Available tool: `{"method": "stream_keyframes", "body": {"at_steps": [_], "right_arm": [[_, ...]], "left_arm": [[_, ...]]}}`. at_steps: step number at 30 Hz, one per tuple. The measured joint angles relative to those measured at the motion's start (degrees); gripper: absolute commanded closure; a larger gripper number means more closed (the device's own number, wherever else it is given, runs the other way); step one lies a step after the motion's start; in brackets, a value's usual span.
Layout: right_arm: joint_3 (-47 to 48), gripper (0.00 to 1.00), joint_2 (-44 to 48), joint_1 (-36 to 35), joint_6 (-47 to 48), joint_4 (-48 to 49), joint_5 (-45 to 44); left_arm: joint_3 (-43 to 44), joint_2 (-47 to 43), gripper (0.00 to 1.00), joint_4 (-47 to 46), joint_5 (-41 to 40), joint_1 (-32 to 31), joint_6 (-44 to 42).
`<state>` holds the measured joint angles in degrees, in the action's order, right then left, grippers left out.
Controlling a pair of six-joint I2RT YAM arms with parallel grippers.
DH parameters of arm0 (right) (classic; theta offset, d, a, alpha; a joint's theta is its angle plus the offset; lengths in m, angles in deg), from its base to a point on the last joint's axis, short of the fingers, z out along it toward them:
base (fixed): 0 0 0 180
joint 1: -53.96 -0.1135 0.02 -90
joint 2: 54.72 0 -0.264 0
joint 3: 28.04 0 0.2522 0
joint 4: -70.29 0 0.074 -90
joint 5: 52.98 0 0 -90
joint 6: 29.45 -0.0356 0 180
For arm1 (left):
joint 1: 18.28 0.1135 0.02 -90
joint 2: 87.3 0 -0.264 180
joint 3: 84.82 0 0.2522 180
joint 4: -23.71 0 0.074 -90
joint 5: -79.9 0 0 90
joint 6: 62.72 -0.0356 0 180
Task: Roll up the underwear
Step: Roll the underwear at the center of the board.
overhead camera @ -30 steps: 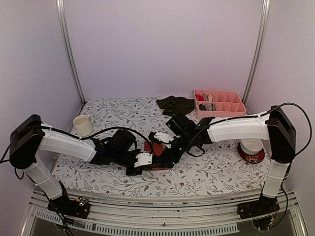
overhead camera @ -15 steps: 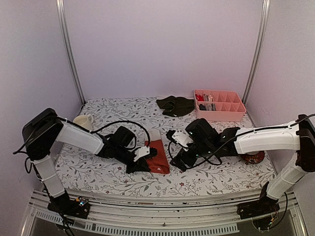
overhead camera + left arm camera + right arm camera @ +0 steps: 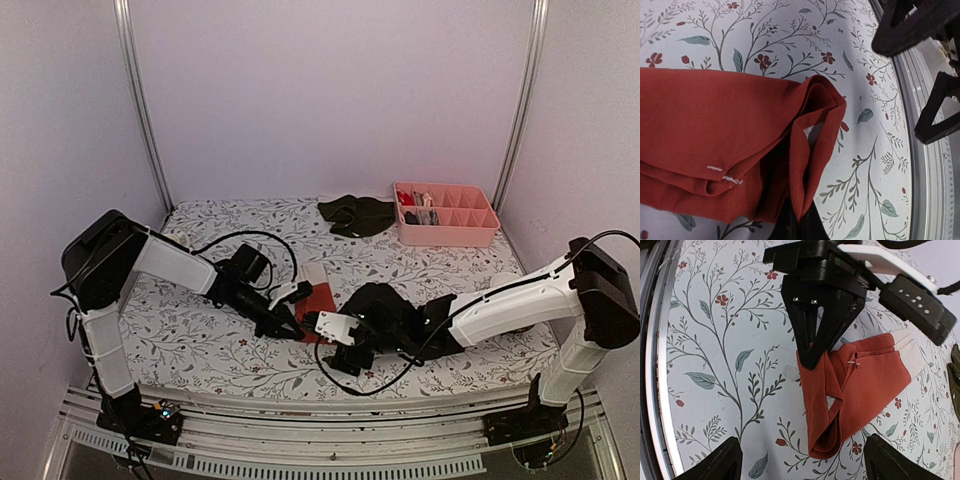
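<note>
The rust-red underwear [image 3: 316, 300] lies folded into a long strip with a whitish band [image 3: 905, 347] at its far end. My left gripper [image 3: 798, 226] is shut on a fold at the strip's near left corner; it also shows in the right wrist view, as the left gripper [image 3: 810, 358] pinching the cloth's edge. My right gripper [image 3: 807, 466] is open and low over the table, just short of the strip's near end, with nothing between its fingers [image 3: 715, 465]. A dark olive underwear [image 3: 357, 213] lies bunched at the back.
A pink divided tray [image 3: 450, 236] with small items stands at the back right. A white round object [image 3: 503, 284] shows partly behind the right arm. The table's metal front rail [image 3: 655, 390] runs close in front of the right gripper.
My right gripper has stayed open and moved a little toward the front edge, now facing the strip's near end. The left gripper stays shut on the red cloth and has shifted slightly.
</note>
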<state>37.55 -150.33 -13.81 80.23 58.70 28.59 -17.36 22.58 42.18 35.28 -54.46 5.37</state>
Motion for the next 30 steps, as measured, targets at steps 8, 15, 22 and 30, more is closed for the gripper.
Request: {"method": "stream_keyframes", "body": {"at_steps": [8, 15, 22, 30], "right_arm": [[4.3, 0.42, -8.8, -1.8, 8.9, 1.1, -1.5], [5.7, 0.61, -11.5, -1.9, 13.5, 2.9, -2.3], [6.1, 0.63, -14.7, -1.9, 15.3, 3.8, -4.6], [7.9, 0.62, -17.5, -1.6, 16.7, 6.7, -9.3]], "left_arm": [[1.2, 1.2, 1.0, 2.3, 2.0, 0.2, 2.1], [2.1, 3.1, 1.0, 3.0, 2.9, 0.4, 3.5], [3.1, 4.3, 1.0, 3.7, 5.0, 1.2, 4.5], [3.3, 4.6, 1.0, 4.0, 5.7, 1.9, 4.9]]}}
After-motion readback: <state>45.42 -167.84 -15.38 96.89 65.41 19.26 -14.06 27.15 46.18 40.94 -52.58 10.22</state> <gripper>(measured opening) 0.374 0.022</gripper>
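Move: The underwear lies as a folded strip running away from the arms, its near rolled edge about 4 cm ahead of the right hand, 5 cm to its left and 7 cm below. Its pale waistband end is some 19 cm farther out than that edge and 2 cm more to the left; the green cloth is about 45 cm ahead of the right hand and 2 cm to its right. From the left hand, already pinching the edge's left end, the edge's middle is level ahead, about 4 cm to the right and at its height. The underwear's near rolled edge stays pinched at its left end by the left hand, which sinks barely 1 cm and rolls some 10 degrees. Onto the free stretch of that edge the right hand comes down about 6 cm and left 3 cm, its wide-open fingers closing to under half, then eases forward 3 cm low over the table, bringing its tips to the edge beside the left gripper. ##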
